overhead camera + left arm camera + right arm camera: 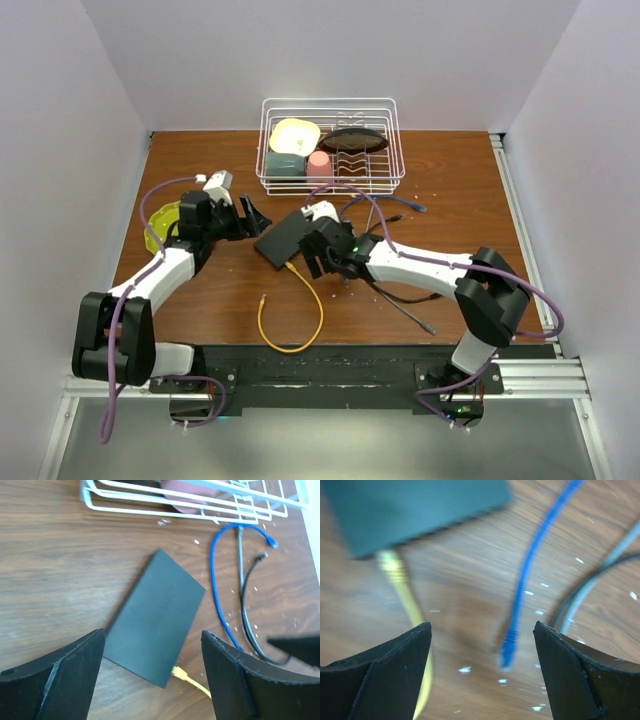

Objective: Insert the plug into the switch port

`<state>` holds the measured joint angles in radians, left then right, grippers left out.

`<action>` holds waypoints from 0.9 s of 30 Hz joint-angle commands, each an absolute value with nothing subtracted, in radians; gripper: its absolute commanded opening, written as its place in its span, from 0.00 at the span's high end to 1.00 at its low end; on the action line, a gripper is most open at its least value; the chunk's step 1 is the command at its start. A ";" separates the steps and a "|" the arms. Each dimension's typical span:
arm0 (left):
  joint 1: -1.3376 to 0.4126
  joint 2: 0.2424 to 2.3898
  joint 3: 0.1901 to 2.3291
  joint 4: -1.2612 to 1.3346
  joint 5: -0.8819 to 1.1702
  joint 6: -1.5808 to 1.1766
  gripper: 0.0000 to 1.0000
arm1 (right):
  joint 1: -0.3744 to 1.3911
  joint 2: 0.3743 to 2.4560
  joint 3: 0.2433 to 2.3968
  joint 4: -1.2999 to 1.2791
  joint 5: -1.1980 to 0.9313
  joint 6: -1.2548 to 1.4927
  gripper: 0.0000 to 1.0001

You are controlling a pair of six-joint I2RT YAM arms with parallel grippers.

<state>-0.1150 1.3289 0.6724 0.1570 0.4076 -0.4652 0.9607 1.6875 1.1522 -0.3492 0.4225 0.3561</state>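
The flat dark grey box (285,238) lies tilted at mid-table. A yellow cable (300,320) loops from its long right edge toward the front of the table. In the left wrist view the yellow plug (181,674) butts against the long right edge of the box (157,617). The switch port itself is hidden. My left gripper (152,631) hangs open above the box and holds nothing. My right gripper (482,625) is open beside the box (415,505), with the yellow plug (392,567) to its left and the blue cable's plug between its fingers.
A white wire dish rack (330,140) with cups stands at the back. A blue cable (509,647), a black one (247,620) and a grey one lie right of the box. A yellow-green plate (160,225) sits under the left arm.
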 commanded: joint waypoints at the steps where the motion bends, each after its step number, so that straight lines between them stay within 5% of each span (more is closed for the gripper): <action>1: -0.175 1.286 0.733 0.144 0.425 -0.428 0.18 | 0.893 1.678 1.109 -0.359 0.396 0.376 0.16; 6: -0.216 1.279 0.770 0.126 0.422 -0.423 0.18 | 0.885 1.724 1.103 -0.364 0.390 0.380 0.21; 10: -0.219 1.276 0.765 0.123 0.414 -0.414 0.18 | 0.885 1.764 1.097 -0.348 0.362 0.376 0.41; 16: -0.219 1.276 0.781 0.101 0.402 -0.394 0.18 | 0.882 1.795 1.095 -0.380 0.357 0.377 0.49; 23: -0.219 1.284 0.767 0.129 0.416 -0.399 0.18 | 0.874 1.786 1.083 -0.387 0.339 0.374 1.00; 27: -0.219 1.279 0.759 0.155 0.460 -0.387 0.21 | 0.876 1.730 1.083 -0.385 0.301 0.347 1.00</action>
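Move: The blue plug lies on the table about 4 cm to the right hand's right, 1 cm back and 7 cm below. At about that same depth, the yellow plug is some 6 cm left and 2 cm ahead of the hand, the switch about 7 cm left and 8 cm ahead. The black and grey cables run roughly 5 cm to the right of the blue plug. From the left hand, the blue plug is about 15 cm right, 9 cm back and 11 cm below. The right fingers pinch the blue plug by its boot, closing from wide to nearly shut, after the hand slides about 4 cm right, away from the yellow plug, then sinks some 7 cm, tipping roughly 10 degrees steeper. Meanwhile the left hand, open and holding nothing, shifts about 4 cm right above the switch and rises a little, then waits. ##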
